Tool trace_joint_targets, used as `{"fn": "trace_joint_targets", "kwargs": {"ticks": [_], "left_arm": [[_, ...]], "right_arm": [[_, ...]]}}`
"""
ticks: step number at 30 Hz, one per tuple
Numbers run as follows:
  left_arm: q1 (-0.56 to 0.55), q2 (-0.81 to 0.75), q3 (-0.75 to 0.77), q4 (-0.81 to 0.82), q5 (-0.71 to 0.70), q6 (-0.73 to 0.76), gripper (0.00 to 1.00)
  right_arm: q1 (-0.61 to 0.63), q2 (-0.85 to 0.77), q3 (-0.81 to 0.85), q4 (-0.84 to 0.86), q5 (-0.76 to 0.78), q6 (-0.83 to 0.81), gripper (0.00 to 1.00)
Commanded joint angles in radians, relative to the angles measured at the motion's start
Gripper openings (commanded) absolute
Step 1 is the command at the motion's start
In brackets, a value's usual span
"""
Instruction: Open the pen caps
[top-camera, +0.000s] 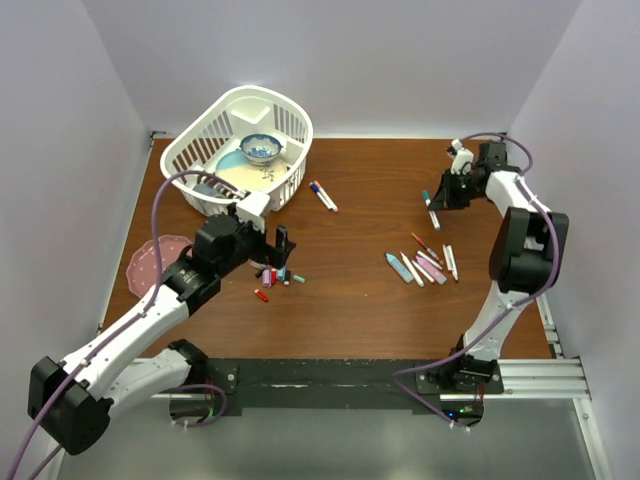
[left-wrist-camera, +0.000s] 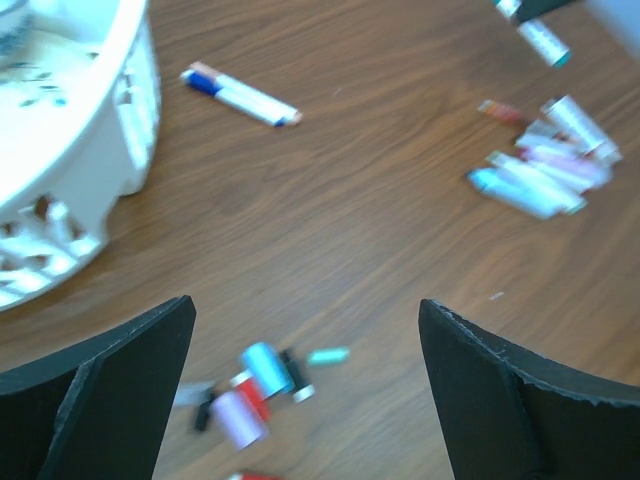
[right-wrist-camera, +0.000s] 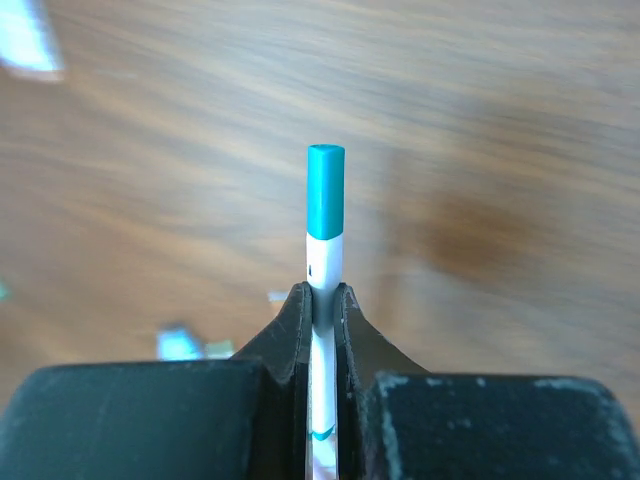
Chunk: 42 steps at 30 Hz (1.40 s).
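Observation:
My right gripper (right-wrist-camera: 323, 300) is shut on a white pen, and the pen's teal cap (right-wrist-camera: 326, 190) sticks out past the fingertips. In the top view this gripper (top-camera: 440, 196) is at the far right with the pen (top-camera: 432, 215) pointing down from it. My left gripper (top-camera: 281, 246) hangs open over a small pile of loose pen caps (top-camera: 271, 278). The left wrist view shows a light-blue cap (left-wrist-camera: 265, 367), a lilac cap (left-wrist-camera: 238, 418) and a small teal one (left-wrist-camera: 328, 355) between the wide-apart fingers (left-wrist-camera: 100, 390). Several pens (top-camera: 425, 265) lie in a group at the right.
A white basket (top-camera: 250, 92) holding a blue-patterned bowl (top-camera: 261, 149) stands at the back left. A pink plate (top-camera: 152, 262) lies by the left edge. Two pens, one with a blue cap (top-camera: 322, 195), lie right of the basket.

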Motion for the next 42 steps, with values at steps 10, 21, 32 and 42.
{"fn": "trace_joint_targets", "kwargs": {"ticks": [10, 21, 32, 42], "left_arm": [[-0.015, 0.375, -0.122, 0.966, 0.318, -0.855, 1.0], [-0.196, 0.641, 0.176, 0.903, 0.021, -0.745, 0.88], [-0.234, 0.758, 0.3, 0.849, 0.028, -0.772, 0.72], [-0.238, 0.768, 0.306, 0.854, 0.034, -0.771, 0.57]], "right_arm": [[0.097, -0.489, -0.392, 0.11, -0.796, 0.004, 0.0], [0.156, -0.574, -0.468, 0.242, -0.798, 0.106, 0.0], [0.163, -0.566, -0.471, 0.246, -0.793, 0.106, 0.0], [0.189, -0.554, -0.475, 0.243, -0.77, 0.093, 0.0]]}}
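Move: The teal-capped pen is already pinched in the right fingers, some 39 cm to the left hand's right, 16 cm ahead and 12 cm below it; so the left fingers, where the pen is taken, lie equally far left, back and up from the right hand. The row of opened pens is about 14 cm back of the held pen, 2 cm left and 6 cm below. Loose caps lie some 18 cm under the left hand, 4 cm left and 2 cm ahead. The pen, still pinched by the right hand, is swept back and left about 16 cm each and lifted 14 cm while that wrist turns some 50 degrees. The left hand swings about 22 cm right to meet it, dipping before rising, edging forward 5 cm and rolling its left side down some 45 degrees; its wide-open fingers come around the teal cap and partly close, still short of a grip. ##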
